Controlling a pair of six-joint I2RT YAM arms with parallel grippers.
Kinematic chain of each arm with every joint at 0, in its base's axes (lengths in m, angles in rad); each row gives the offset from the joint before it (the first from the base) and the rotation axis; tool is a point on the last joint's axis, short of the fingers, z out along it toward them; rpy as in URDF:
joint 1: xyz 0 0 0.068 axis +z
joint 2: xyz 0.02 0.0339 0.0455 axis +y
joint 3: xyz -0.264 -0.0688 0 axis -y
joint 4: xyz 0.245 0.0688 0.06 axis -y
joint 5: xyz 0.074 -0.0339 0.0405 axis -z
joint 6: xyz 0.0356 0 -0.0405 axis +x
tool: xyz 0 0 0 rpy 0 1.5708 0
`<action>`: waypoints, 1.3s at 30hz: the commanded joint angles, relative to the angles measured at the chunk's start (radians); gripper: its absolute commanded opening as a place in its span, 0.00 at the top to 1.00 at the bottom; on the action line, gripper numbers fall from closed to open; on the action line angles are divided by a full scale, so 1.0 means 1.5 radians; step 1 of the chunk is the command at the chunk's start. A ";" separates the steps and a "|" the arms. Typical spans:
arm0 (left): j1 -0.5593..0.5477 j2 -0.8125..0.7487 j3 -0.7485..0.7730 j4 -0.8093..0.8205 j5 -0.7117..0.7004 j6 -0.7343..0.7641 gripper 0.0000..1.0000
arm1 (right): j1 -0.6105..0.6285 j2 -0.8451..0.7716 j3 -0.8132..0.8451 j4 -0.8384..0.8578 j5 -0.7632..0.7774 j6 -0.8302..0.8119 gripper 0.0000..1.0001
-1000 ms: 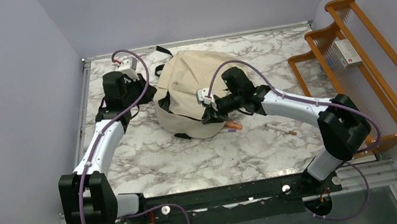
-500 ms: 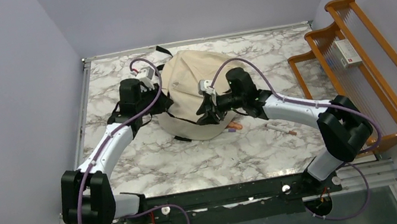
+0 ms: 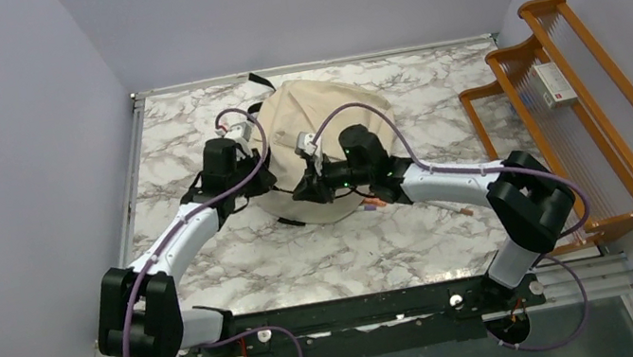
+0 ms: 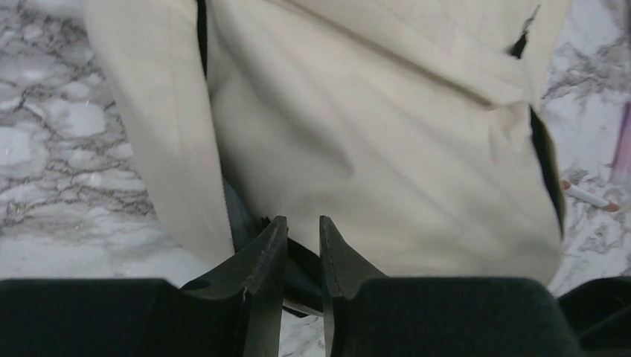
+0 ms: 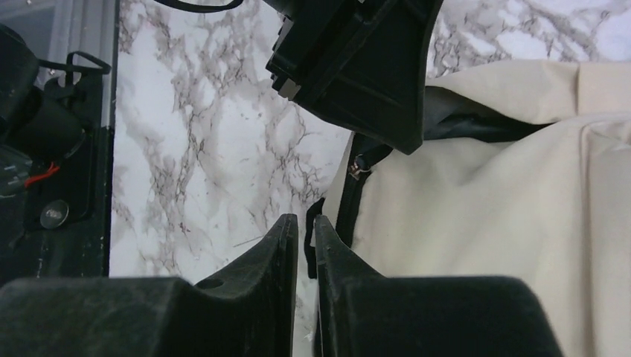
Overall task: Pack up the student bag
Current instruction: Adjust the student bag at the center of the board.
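Note:
The student bag [image 3: 323, 125], beige with black trim, lies bulging in the middle of the marble table. My left gripper [image 3: 262, 183] is at its near-left edge. In the left wrist view the fingers [image 4: 303, 221] are slightly open at a black strip of the bag's [image 4: 387, 134] trim. My right gripper [image 3: 305, 190] is at the bag's near edge, just right of the left one. In the right wrist view it [image 5: 306, 218] is shut on the bag's black trim beside the beige fabric [image 5: 506, 208]. The bag's inside is hidden.
An orange marker [image 3: 376, 200] and a white pen [image 3: 447, 206] lie on the table by the bag's near-right side; the pen also shows in the left wrist view [image 4: 588, 197]. A wooden rack [image 3: 588, 97] holding a white box [image 3: 555, 83] stands at the right edge.
My left gripper has moved right and nearer, from the bag's far-left side to its near-left edge. My right gripper has moved left along the bag's near edge, close to the left one.

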State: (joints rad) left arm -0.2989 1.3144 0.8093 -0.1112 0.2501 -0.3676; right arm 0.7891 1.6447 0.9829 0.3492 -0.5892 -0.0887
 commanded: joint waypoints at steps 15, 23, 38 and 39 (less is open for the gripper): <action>-0.011 -0.065 -0.177 -0.033 -0.191 -0.122 0.77 | 0.058 0.035 -0.118 0.041 0.120 -0.011 0.82; -0.011 -0.082 -0.146 -0.011 -0.167 -0.119 0.77 | 0.058 0.044 -0.144 0.067 0.139 -0.009 0.82; -0.013 -0.111 -0.098 0.065 -0.075 -0.165 0.77 | 0.058 0.078 -0.154 0.104 0.136 0.005 0.82; -0.013 -0.100 -0.093 0.067 -0.072 -0.166 0.77 | 0.058 0.079 -0.155 0.104 0.136 0.005 0.82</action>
State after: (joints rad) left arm -0.3145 1.1202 0.6277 -0.0650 0.0834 -0.5842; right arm 0.8711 1.7439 0.7639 0.4618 -0.4114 -0.0875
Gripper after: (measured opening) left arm 0.228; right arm 0.179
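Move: The student bag's near-left corner is some 5 cm back, 3 cm to the left and 11 cm below my left hand, with the black strap end about 8 cm back and 2 cm right of that hand. The bag's near zipper edge lies about 2 cm back, 1 cm right and 14 cm below my right hand. From my right hand the strap end is some 2 cm back and 2 cm left; the orange marker stands level, about 15 cm right. I sink my right hand about 11 cm, drawing back some 3 cm and a little right, its left-pointing fingers tipping about 10 degrees further down, until they are close beside the near zipper edge. My left hand dips about 9 cm, back and left by the bag's near-left corner, turning counter-clockwise some 15 degrees, then rises about as far, easing forward and right. Both grippers keep their narrow opening. ##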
